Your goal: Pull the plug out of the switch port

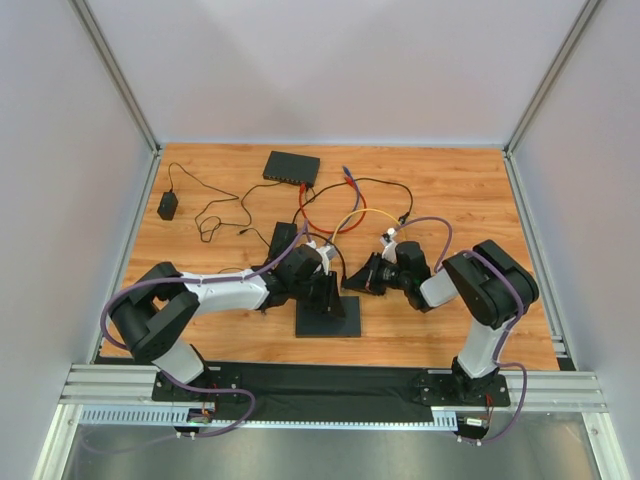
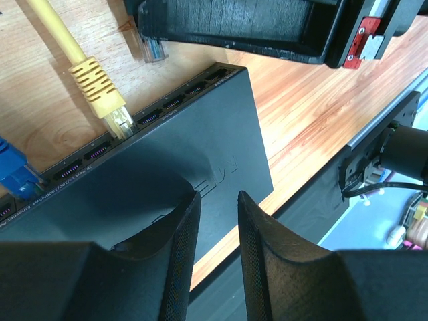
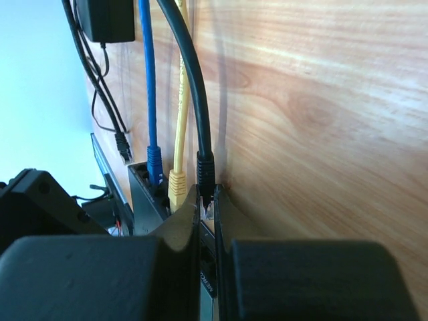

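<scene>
A black switch [image 1: 330, 318] lies flat near the table's front centre. The left wrist view shows its port row, with a yellow plug [image 2: 119, 120] and a blue plug [image 2: 15, 175] seated in it. My right gripper [image 3: 208, 194] is shut on the clear plug [image 3: 209, 206] of the black cable [image 3: 194, 87]. In the left wrist view that plug [image 2: 150, 48] sits apart from the port row, beside the right gripper's body [image 2: 254, 27]. My left gripper [image 2: 217, 197] rests over the switch's top face [image 2: 200, 127], fingers slightly apart with nothing between them.
A second black switch [image 1: 291, 167] sits at the back with red [image 1: 320, 222] and other cables running from it. A power adapter [image 1: 167, 206] and its thin lead lie back left. A loose black plug [image 3: 122, 148] lies beyond the switch. Enclosure walls close three sides.
</scene>
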Tool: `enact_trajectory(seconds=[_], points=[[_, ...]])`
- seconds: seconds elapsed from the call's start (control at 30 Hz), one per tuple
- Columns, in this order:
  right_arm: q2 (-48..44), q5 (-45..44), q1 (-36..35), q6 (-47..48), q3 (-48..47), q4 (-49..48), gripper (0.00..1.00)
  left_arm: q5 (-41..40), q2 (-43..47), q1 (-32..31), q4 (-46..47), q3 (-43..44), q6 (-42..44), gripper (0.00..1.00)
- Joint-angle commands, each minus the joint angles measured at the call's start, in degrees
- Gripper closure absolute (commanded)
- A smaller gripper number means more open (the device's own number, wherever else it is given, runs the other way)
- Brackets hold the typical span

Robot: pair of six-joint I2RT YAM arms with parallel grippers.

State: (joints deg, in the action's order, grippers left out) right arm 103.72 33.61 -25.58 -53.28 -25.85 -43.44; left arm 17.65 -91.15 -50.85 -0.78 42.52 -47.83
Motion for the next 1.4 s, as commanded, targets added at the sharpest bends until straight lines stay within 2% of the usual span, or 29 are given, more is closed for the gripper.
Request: enact_trajectory(seconds=[0.0, 0.07, 0.2, 0.37, 0.5, 0.67, 0.8, 0.97, 1.17, 1.27, 1.3, 1.37], points=[[-2.20, -4.25, -0.17, 2.56, -1.83, 3.17, 1.00, -4.73, -5.35, -0.83, -7.75, -4.64, 2.04, 0.61], [-3.52, -4.86, -0.25, 3.09, -4.03, 8.08, 1.00, -4.56, -3.95, -0.83, -8.19, -4.47, 2.48, 0.60], [-8.08, -5.04, -0.17, 3.00, -6.58, 16.97, 1.00, -4.47, 2.98, -0.83, -10.47, -3.59, 3.27, 0.52], [-10.64, -4.52, -0.08, 4.32, -11.05, 21.81, 1.00, -8.32, 17.83, -0.83, -21.88, 2.90, 5.81, 0.38], [-13.19, -4.95, 0.01, 6.78, -13.17, 27.85, 1.00, -14.73, 28.10, -0.83, -31.29, 11.96, 8.46, 0.28], [-20.12, -8.73, 0.01, 12.22, -15.20, 35.26, 1.00, -21.94, 37.35, -0.65, -40.17, 17.15, 9.43, 0.26], [-25.84, -8.82, 0.01, 13.55, -18.44, 40.00, 1.00, -27.39, 45.25, -0.65, -42.72, 17.07, 9.34, 0.26], [-32.86, -8.38, 1.50, 12.33, -24.59, 46.31, 1.00, -30.83, 49.58, -0.65, -43.87, 14.53, 9.60, 0.25], [-38.68, -9.34, 10.98, 7.84, -31.72, 51.60, 1.00, -27.42, 49.93, -0.65, -42.82, 10.31, 7.94, 0.25], [-40.09, -9.00, 19.41, 3.98, -32.69, 52.93, 1.00, -24.95, 50.11, -0.65, -40.27, 7.76, 6.79, 0.25], [-40.35, -7.69, 24.22, 2.66, -32.17, 52.24, 1.00, -24.42, 50.20, -0.65, -39.40, 7.32, 6.53, 0.25], [-41.14, -7.15, 29.08, -1.64, -30.50, 50.31, 1.00, -23.19, 50.20, -0.65, -38.78, 6.44, 6.09, 0.25]])
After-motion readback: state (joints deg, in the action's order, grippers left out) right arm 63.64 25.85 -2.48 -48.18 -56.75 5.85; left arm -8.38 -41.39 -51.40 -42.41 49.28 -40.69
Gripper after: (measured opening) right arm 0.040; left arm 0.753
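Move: The right hand already holds the black cable's plug, drawn clear of its port; the middle of the switch is about 8 cm back and 6 cm to the left of that hand, near its height, with the yellow plug 4 cm left and 1 cm back and the blue plug 9 cm left and 1 cm back. A power plug lies some 19 cm ahead and 15 cm right. The left fingers are on the switch top, its middle 3 cm left and 1 cm back. The right hand keeps its shut grip on the freed black plug and draws it about 3 cm forward and 5 cm up off the port side, then climbs steeply to some 30 cm above its start, swinging forward and about 14 cm to the right at the end while its fingertips tip upward and it turns nearly 30 degrees clockwise. Meanwhile the left hand lifts off the switch top, opening its fingers wide as it rises about 25 cm and goes 14 cm left, away from the switch, its fingertips tipping up, then sinks some 7 cm beside it. ##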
